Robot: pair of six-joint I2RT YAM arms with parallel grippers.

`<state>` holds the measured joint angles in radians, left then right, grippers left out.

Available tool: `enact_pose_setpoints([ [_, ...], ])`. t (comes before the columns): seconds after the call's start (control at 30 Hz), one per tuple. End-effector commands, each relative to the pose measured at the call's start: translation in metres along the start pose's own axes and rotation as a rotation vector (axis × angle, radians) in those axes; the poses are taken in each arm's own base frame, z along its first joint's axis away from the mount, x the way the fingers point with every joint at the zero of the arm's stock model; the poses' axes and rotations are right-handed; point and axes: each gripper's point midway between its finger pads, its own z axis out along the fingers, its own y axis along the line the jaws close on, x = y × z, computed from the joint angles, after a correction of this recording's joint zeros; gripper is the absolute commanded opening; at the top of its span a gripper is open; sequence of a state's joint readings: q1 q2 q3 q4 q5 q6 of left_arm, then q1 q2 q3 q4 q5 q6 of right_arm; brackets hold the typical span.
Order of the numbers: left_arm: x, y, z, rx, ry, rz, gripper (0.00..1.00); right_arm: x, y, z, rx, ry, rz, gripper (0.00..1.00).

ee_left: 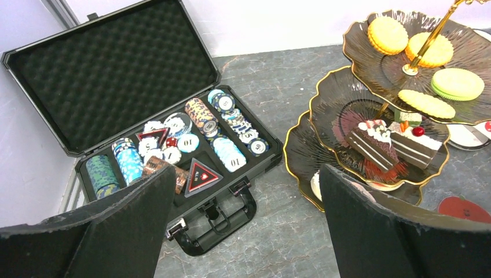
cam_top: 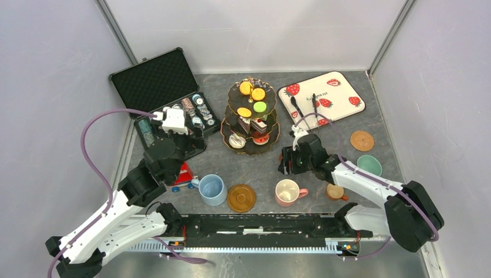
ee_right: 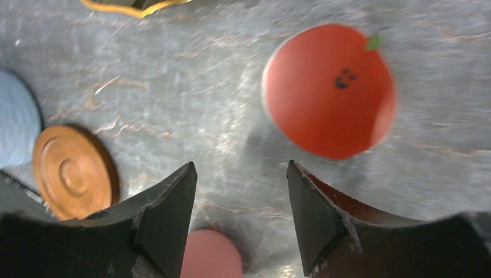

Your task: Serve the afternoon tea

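Note:
The dark three-tier gold-rimmed stand (cam_top: pixel 250 116) holds macarons (ee_left: pixel 425 49) on its top tier and cake slices (ee_left: pixel 394 142) on the tier below. On the table in front of it stand a blue mug (cam_top: pixel 212 189), a pink mug (cam_top: pixel 287 191), a small brown mug (cam_top: pixel 334 191) and a green mug (cam_top: pixel 369 165). A brown coaster (cam_top: pixel 241 198) lies between the blue and pink mugs. My right gripper (ee_right: pixel 240 174) hovers open and empty just beyond the pink mug (ee_right: pixel 211 255), near a red apple-faced coaster (ee_right: pixel 330 90). My left gripper (ee_left: pixel 246 174) is wide open and empty, above the table in front of the case.
An open black case of poker chips (cam_top: pixel 165 104) sits at the back left, its handle (ee_left: pixel 214 217) toward me. A red toy car (cam_top: pixel 184 175) is beside the blue mug. A strawberry mat (cam_top: pixel 321 95) with tongs lies at the back right, and another coaster (cam_top: pixel 362 140) sits near it.

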<state>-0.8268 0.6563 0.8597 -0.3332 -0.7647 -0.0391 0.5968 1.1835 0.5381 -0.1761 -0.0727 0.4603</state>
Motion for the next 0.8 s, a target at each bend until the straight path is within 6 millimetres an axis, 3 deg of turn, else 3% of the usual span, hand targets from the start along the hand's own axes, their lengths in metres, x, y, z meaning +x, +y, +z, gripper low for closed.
enact_pose_setpoints([
  [0.0, -0.007, -0.001, 0.004, 0.01, -0.015, -0.022, 0.99, 0.014, 0.041, 0.004, -0.184, 0.068, 0.009, 0.65],
  [0.17, -0.008, 0.005, -0.001, 0.008, -0.031, -0.039, 0.99, 0.024, 0.049, 0.012, -0.206, 0.084, 0.03, 0.64],
  [0.3, -0.007, 0.0, 0.0, 0.028, -0.026, -0.041, 0.99, 0.023, 0.02, 0.027, -0.045, 0.072, 0.02, 0.63],
  [0.53, -0.006, 0.0, 0.001, 0.027, -0.022, -0.042, 0.99, -0.012, 0.002, 0.051, 0.022, -0.004, 0.011, 0.63],
  [0.77, -0.005, -0.001, 0.001, 0.032, -0.018, -0.041, 0.99, -0.034, -0.027, 0.061, 0.104, -0.048, -0.003, 0.63],
])
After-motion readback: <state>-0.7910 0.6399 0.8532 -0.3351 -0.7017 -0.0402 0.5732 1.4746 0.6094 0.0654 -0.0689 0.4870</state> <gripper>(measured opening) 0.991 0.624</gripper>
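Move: The red coaster, flat on the table, lies about 5 cm ahead of the right hand, 2 cm to its right and some 4 cm below. From that hand the pink mug stands roughly 8 cm back and 1 cm right, at its height; the orange coaster is about 10 cm back and 13 cm left, 4 cm lower. The cake stand's middle is some 16 cm ahead and 11 cm left, slightly above. From the left hand the red coaster is about 31 cm right, 3 cm ahead and 30 cm below. With its forward-right fingertip behind the red coaster's near-left edge, the right hand ends up pushing it forward. To get there it swings left and back, about 4 and 3 cm, sinks to the table, then drives forward some 7 cm at that low height, easing slightly right. The fingers stay well apart. ##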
